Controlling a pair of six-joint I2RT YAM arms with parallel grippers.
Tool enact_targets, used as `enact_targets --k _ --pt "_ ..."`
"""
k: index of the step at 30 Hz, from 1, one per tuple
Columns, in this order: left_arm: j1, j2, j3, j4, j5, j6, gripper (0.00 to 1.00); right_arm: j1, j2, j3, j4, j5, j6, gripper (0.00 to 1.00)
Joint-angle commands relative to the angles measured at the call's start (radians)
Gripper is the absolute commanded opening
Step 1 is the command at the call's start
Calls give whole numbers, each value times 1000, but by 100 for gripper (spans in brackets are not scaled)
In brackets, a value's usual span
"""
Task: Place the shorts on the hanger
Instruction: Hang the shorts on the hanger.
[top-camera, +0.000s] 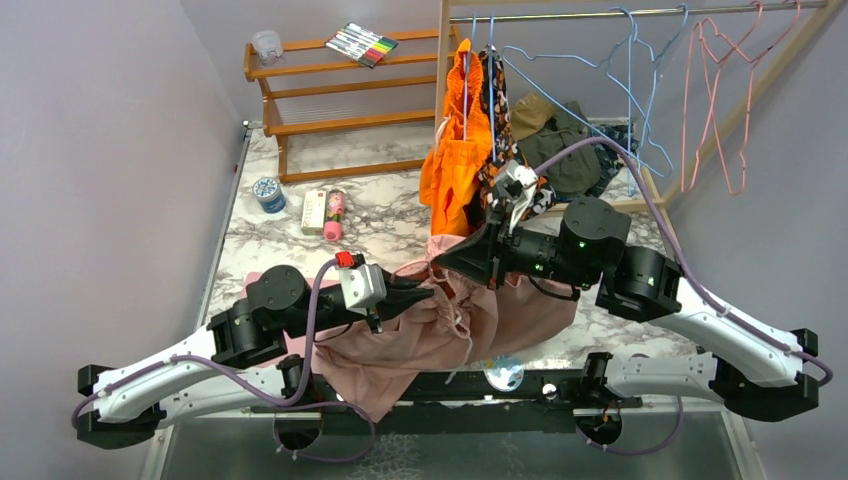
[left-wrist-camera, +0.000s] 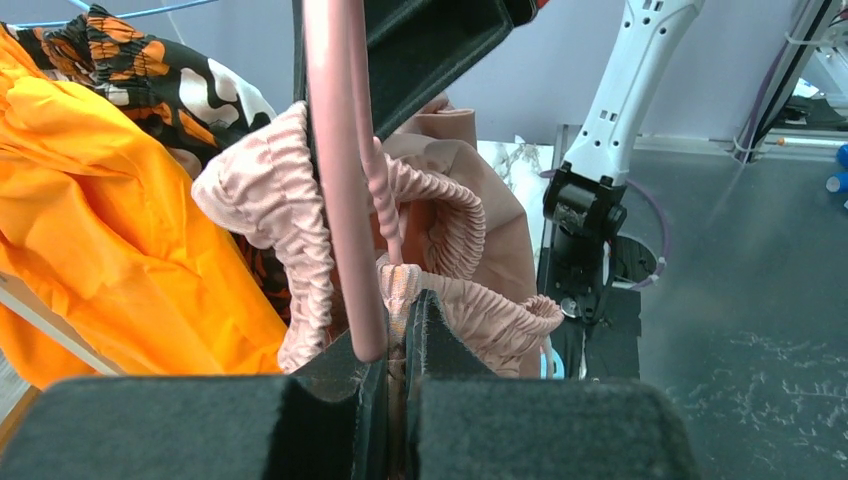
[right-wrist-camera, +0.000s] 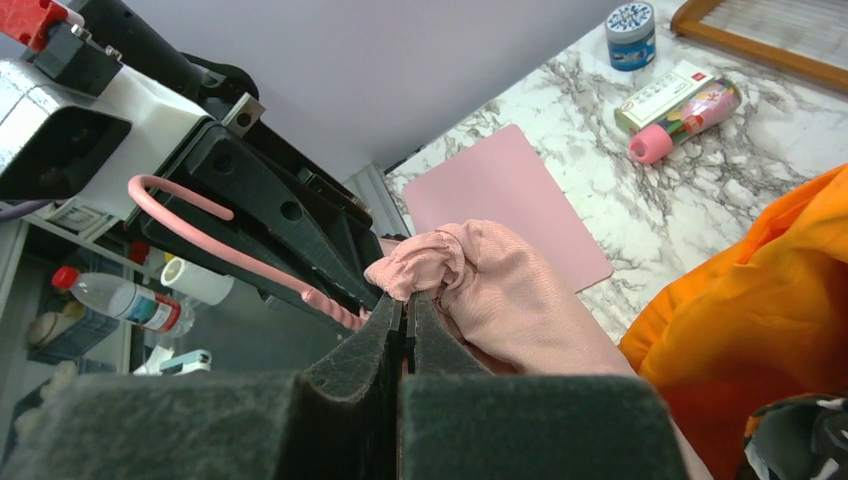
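The dusty-pink shorts (top-camera: 420, 345) hang bunched between both grippers above the table's near edge. My left gripper (top-camera: 428, 292) (left-wrist-camera: 405, 300) is shut on the shorts' waistband beside the twisted neck of the pink wire hanger (left-wrist-camera: 335, 150) (right-wrist-camera: 220, 245). The gathered waistband (left-wrist-camera: 300, 210) is crowded round those jaws. The hanger's hook curves back over the left gripper's fingers (right-wrist-camera: 290, 230). The rest of the hanger is hidden in the fabric. My right gripper (top-camera: 445, 262) (right-wrist-camera: 408, 298) faces the left one, shut on a fold of the shorts (right-wrist-camera: 510, 290).
An orange garment (top-camera: 455, 170) and a camouflage one (top-camera: 500, 120) hang on blue hangers just behind the grippers. More blue hangers (top-camera: 620, 90) and pink ones (top-camera: 715, 100) hang on the rail. A wooden shelf (top-camera: 330, 100), a tin (top-camera: 268, 193), a box and bottle (top-camera: 325, 212) and a pink mat (right-wrist-camera: 510, 200) lie at the left.
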Motion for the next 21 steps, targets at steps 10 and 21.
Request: enact_targets --k 10,21 --pt "1 -70 -67 147 -72 -49 0 2 -60 -99 -28 -63 -1 1" --pt "2 -65 -85 163 -57 -68 0 2 -74 -35 -110 -74 -55 55"
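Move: The edge of the pink shorts' waistband is already pinched between the right fingers; from the left hand it lies about 5 cm ahead, 2 cm to the right and 4 cm higher. The pink hanger's twisted neck, at the left fingers together with another fold of the waistband, is some 5 cm back, 2 cm left and 4 cm below the right hand. The orange shorts hang roughly 14 cm ahead of the right hand, 3 cm to its right and 5 cm lower. The pink waistband is lowered about 3 cm by the right hand, which then eases back a little towards the hanger's neck while its fingers part to about half open, letting go of the edge. The left fingers keep their pinch on hanger and waistband, sinking only about 1 cm; both wrists hardly turn. ##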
